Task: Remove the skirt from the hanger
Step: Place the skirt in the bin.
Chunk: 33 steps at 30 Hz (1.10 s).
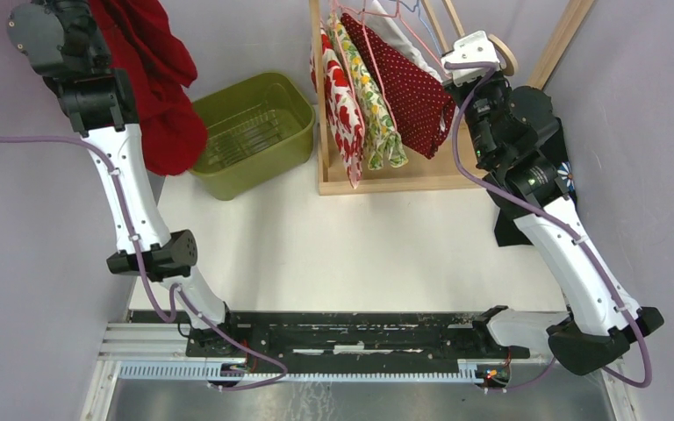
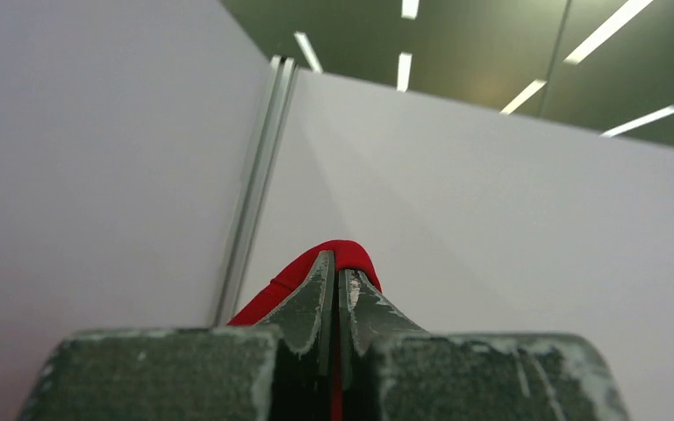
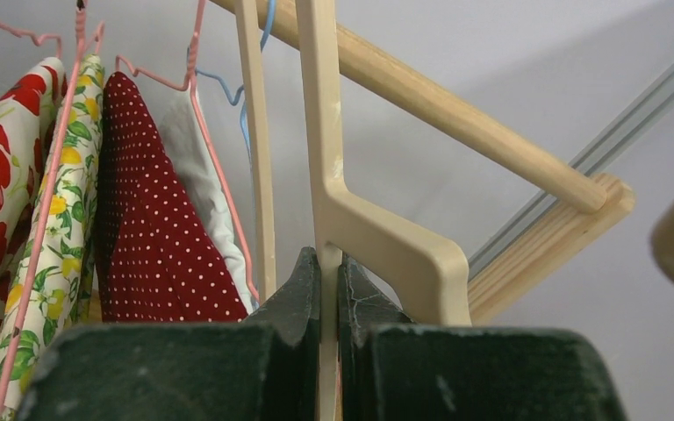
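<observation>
The red skirt (image 1: 154, 79) hangs in a long bunch at the far left, above the table's left edge. My left gripper (image 2: 338, 276) is shut on a fold of the skirt (image 2: 294, 276), raised high and facing the grey wall. The cream plastic hanger (image 3: 377, 237) is bare, and my right gripper (image 3: 329, 263) is shut on its thin vertical bar. In the top view that hanger (image 1: 505, 53) sits by the right end of the wooden rack (image 1: 386, 180), and the skirt is well away from it.
An olive green basket (image 1: 254, 132) stands on the table just right of the hanging skirt. The rack holds a poppy-print garment (image 1: 342, 110), a yellow floral one (image 1: 377, 114) and a dark red dotted one (image 1: 412, 96) on wire hangers. A black object (image 1: 513, 228) lies by the right arm.
</observation>
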Tool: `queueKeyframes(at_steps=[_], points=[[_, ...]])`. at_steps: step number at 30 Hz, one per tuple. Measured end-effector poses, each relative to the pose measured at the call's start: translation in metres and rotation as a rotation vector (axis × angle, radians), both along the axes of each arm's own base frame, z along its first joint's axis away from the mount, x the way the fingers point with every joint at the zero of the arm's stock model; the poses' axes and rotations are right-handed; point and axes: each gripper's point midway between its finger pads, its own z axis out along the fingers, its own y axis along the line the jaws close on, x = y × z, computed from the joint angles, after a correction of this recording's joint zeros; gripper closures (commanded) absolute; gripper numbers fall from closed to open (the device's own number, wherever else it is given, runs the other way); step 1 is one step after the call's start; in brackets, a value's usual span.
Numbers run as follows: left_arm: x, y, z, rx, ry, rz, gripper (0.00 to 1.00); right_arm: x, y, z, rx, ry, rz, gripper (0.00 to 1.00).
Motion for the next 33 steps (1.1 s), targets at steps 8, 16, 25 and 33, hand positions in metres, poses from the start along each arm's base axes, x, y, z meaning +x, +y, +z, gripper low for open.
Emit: queueKeyframes(at_steps=[8, 16, 25, 33], points=[[-0.006, -0.024, 0.032, -0.036, -0.256, -0.228, 0.97, 0.015, -0.01, -0.016, 0.027, 0.036, -0.022, 0.99], [0.044, -0.07, 0.007, -0.04, -0.213, -0.415, 0.97, 0.023, -0.016, -0.022, 0.052, 0.05, -0.025, 0.99], [0.061, -0.081, -0.003, -0.025, -0.204, -0.453, 0.97, 0.028, -0.021, -0.029, 0.062, 0.063, -0.036, 0.99], [0.076, -0.079, -0.013, -0.028, -0.202, -0.449, 0.97, 0.035, -0.025, -0.033, 0.066, 0.072, -0.045, 0.99]])
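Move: The red skirt hangs from the left hand, out past the bin's left side; the green bin, its goal, lies about 20 cm to that hand's right, some 3 cm farther out and roughly 65 cm below. Of the bin, the red-flowered skirt hangs about 18 cm to the right and the rack's base is centred some 34 cm right, both about level fore and aft. From the right hand, which holds the hanger, the bin lies about 39 cm left, 6 cm ahead and 46 cm below. The red skirt, still pinched high in the left hand, is swung back towards the bin: after a short lift of about 3 cm, that hand sweeps forward and right some 8 cm each way, sinking back as it goes. The wrist turns clockwise about 25 degrees and tips its fingers farther up. Meanwhile the right hand keeps the empty hanger gripped and eases forward, down and right. ##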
